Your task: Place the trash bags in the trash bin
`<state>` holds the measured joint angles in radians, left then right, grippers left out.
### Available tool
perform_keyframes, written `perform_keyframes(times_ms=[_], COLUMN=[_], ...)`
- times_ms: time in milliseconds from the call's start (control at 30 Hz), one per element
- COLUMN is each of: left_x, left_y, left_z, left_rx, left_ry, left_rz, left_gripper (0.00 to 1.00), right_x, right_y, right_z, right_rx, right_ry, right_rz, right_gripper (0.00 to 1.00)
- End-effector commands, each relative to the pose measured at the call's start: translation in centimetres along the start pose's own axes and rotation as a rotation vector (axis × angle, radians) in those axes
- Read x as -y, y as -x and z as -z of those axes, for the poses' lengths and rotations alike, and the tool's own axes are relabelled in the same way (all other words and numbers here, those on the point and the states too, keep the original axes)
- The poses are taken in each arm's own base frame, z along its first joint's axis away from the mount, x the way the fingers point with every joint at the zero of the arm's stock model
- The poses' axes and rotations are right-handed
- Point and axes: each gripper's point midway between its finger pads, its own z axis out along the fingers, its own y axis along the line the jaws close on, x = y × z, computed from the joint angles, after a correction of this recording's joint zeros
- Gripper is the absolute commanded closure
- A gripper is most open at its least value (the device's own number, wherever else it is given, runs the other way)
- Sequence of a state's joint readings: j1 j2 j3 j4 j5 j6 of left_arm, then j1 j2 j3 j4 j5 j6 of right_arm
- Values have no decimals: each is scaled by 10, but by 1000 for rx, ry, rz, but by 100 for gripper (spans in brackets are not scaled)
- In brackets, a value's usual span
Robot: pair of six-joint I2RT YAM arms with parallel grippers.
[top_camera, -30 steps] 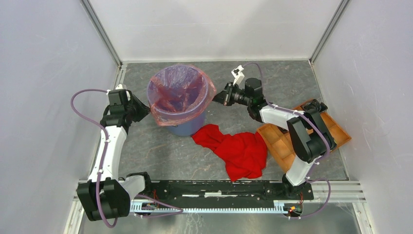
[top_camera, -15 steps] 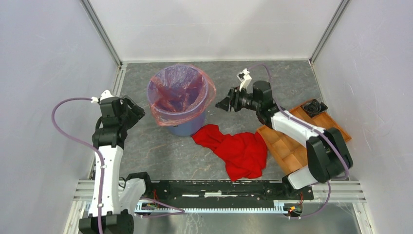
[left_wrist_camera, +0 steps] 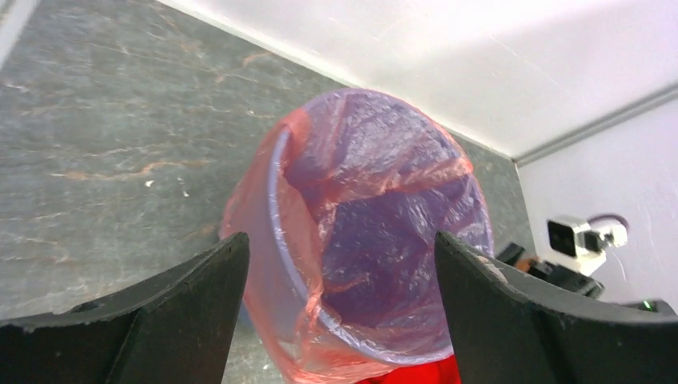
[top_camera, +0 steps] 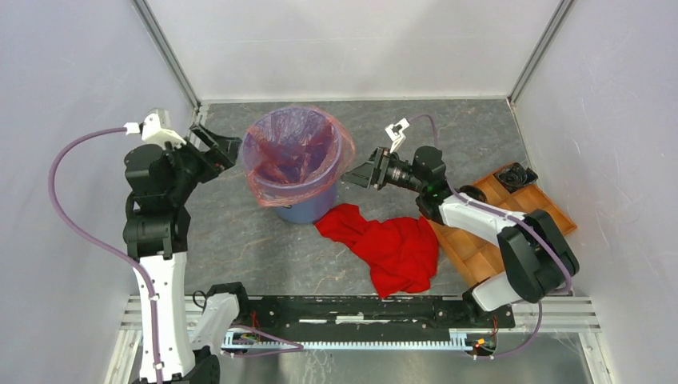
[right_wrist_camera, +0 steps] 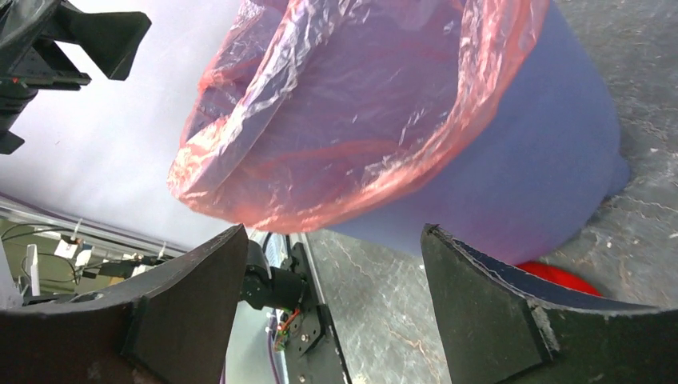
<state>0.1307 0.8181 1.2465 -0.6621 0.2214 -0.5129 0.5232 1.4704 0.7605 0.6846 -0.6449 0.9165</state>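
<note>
The blue trash bin (top_camera: 310, 210) stands at the back middle of the table. A translucent red-orange trash bag (top_camera: 294, 149) lines it, its edge folded out over the rim. My left gripper (top_camera: 219, 144) hangs open to the left of the rim, clear of it, with nothing between its fingers. My right gripper (top_camera: 357, 174) is open just right of the bin, also holding nothing. The left wrist view looks down into the bag (left_wrist_camera: 384, 200) between the left gripper's (left_wrist_camera: 340, 238) spread fingers. The right wrist view shows the bin wall (right_wrist_camera: 544, 160) and bag overhang (right_wrist_camera: 336, 120) beyond the right gripper (right_wrist_camera: 332, 232).
An opaque red cloth (top_camera: 393, 245) lies crumpled on the table in front of the bin, touching its base. An orange-brown compartment tray (top_camera: 488, 232) sits at the right under the right arm. White walls close in the back and both sides.
Both grippers have opened and let go of the bag's edge. The left arm rose and swung back to the left; the right gripper drew slightly away and up from the rim.
</note>
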Motion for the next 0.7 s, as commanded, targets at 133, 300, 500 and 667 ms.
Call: perform_keyframes(times_ms=[133, 300, 500, 667], left_x=[40, 51, 62, 80], left_y=[-23, -23, -30, -34], left_z=[-2, 4, -3, -12], left_rx=[-127, -131, -186, -216], left_ry=[-243, -292, -339, -386], left_rz=[-87, -113, -108, -121], left_gripper=[8, 6, 5, 6], right_x=[-3, 5, 8, 16], right_y=[18, 2, -24, -30], right_z=[-34, -38, -33, -26], right_rx=[64, 46, 26, 52], right_ry=[10, -20, -50, -53], right_rz=[-4, 0, 51, 211], right_gripper=[28, 59, 79, 72])
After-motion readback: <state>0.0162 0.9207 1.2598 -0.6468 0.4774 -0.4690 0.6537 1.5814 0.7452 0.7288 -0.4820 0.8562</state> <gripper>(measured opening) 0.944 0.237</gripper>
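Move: The red bag's loose hem, on the right front side of the bin, hangs just past the right fingertips: about 3 cm left, 1 cm ahead, 2 cm lower. From that hand the bin mouth's middle is some 14 cm left and 9 cm ahead at about its height; the red cloth lies roughly 12 cm back, 6 cm right and 22 cm below. From the left hand, the bin mouth is about 15 cm right, 9 cm ahead and 14 cm below. The bag's hem gets pinched between the right fingertips: that hand eases some 3 cm left and slightly forward while its wide-open fingers close, then draws back 2 cm and down another 3 cm with the film. High up, the empty, open left hand swings about 7 cm right towards the bin mouth, turning some 20 degrees clockwise. ##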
